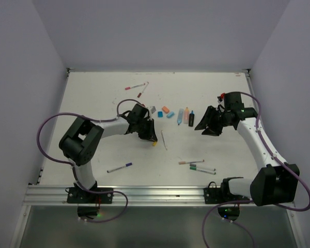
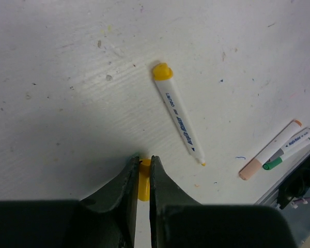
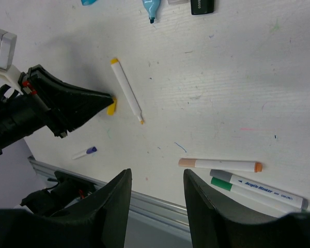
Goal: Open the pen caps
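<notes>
My left gripper (image 2: 142,161) is shut on a small yellow pen cap (image 2: 143,182), which sits between its fingertips just above the table. From the top, the left gripper (image 1: 153,139) is at mid-table with the yellow cap (image 1: 155,144) at its tip. The matching white pen (image 2: 176,118) lies uncapped on the table just beyond, its yellow tip bare; it also shows from the top as a thin pen (image 1: 164,140). My right gripper (image 3: 156,194) is open, holds nothing and hovers at the right (image 1: 207,125), looking toward the left gripper (image 3: 95,98).
Three capped pens (image 1: 197,165) with peach, grey and green caps (image 3: 217,165) lie near the front. A purple-capped pen (image 1: 119,167) lies front left. Highlighters (image 1: 184,115) and loose blue and orange caps (image 1: 165,111) are mid-table. Two pens (image 1: 138,88) lie at the back.
</notes>
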`<state>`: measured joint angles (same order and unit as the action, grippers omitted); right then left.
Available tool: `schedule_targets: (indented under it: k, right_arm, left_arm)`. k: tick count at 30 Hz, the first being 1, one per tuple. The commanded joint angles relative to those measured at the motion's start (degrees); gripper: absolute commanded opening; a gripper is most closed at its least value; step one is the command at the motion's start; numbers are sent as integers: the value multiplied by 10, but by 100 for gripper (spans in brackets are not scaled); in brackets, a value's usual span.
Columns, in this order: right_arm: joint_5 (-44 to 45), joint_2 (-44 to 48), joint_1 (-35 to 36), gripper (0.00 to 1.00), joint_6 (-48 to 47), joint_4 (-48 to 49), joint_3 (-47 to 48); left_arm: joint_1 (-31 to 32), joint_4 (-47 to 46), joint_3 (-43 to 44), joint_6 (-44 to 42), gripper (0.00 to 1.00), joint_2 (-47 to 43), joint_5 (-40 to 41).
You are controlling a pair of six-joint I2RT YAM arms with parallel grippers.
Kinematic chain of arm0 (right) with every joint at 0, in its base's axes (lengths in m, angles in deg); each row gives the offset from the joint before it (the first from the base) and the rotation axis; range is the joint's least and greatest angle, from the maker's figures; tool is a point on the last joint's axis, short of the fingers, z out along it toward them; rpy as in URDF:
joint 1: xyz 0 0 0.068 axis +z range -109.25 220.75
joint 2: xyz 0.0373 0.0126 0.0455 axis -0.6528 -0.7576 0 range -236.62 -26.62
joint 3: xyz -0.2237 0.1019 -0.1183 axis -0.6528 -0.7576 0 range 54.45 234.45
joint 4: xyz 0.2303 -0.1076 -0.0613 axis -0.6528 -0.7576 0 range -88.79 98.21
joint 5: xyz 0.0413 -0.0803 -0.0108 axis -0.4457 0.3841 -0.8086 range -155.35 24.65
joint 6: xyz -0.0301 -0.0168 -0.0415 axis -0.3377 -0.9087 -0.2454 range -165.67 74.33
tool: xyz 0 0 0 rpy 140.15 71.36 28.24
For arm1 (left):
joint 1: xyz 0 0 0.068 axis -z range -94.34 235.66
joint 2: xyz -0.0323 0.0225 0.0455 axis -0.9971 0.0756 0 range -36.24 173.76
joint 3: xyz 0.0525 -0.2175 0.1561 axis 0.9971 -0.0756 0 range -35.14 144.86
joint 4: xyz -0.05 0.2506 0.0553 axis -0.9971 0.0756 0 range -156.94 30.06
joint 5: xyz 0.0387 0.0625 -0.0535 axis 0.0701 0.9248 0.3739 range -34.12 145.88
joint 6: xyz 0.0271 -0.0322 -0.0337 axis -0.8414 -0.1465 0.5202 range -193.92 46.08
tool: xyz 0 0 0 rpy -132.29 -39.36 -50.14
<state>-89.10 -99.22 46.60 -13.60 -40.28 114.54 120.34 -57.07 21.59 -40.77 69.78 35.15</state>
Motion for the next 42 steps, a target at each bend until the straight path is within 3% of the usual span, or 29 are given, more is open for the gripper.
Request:
schedule_targets:
  k: [1,18,19,24,27,37,40,41,42]
  right_arm:
    - [-11,9,-4,49,-4,-5,16]
    - [-16,10,-5,49,-12,-4,12]
    - [-16,10,-5,49,-12,-4,13]
    - [-16,10,-6,49,-14,-3,10]
    - [-20,6,-6,49,-13,0,8]
    - [-26,-5,-5,49,-12,5,13]
    - [-26,-8,-6,49,-13,7,15]
    - [-29,-10,-5,49,-13,7,15]
    - [-30,-11,-5,49,-13,8,14]
  left_arm:
    - [-8,144,-46,-79,0,59,203]
    - [-37,168,-5,-63,3,53,242]
    - [-37,166,-7,-64,9,51,242]
    - [-37,164,-16,-61,15,40,242]
    - [-37,160,-27,-63,28,28,242]
    - [-38,161,-31,-62,39,-46,230]
    - [-38,163,-23,-71,56,-96,235]
    - [-38,168,-19,-75,69,-106,242]
    - [-37,175,-9,-77,75,-114,249]
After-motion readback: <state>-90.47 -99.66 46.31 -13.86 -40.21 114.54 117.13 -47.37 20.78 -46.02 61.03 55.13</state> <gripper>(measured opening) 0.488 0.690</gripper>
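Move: The yellow cap is already between the left fingertips, right down at the table. The clear spot for it is about 4 cm ahead of the left hand and 4 cm to its left. The yellow pen lies some 4 cm to the hand's right and 1 cm ahead; the blue cap is about 13 cm ahead and 3 cm right, the orange cap 15 cm ahead and 5 cm right. From the right hand, that spot is roughly 25 cm left, 4 cm ahead and 15 cm below. The yellow cap, still pinched, is carried forward and left, some 5 to 6 cm in all and barely above the table, away from the yellow pen. After a brief stop the left fingers open wide and let go of it, the hand drawing another 4 cm left and rising about 1 cm, its fingers swinging some 15 degrees out of their rightward lean. ##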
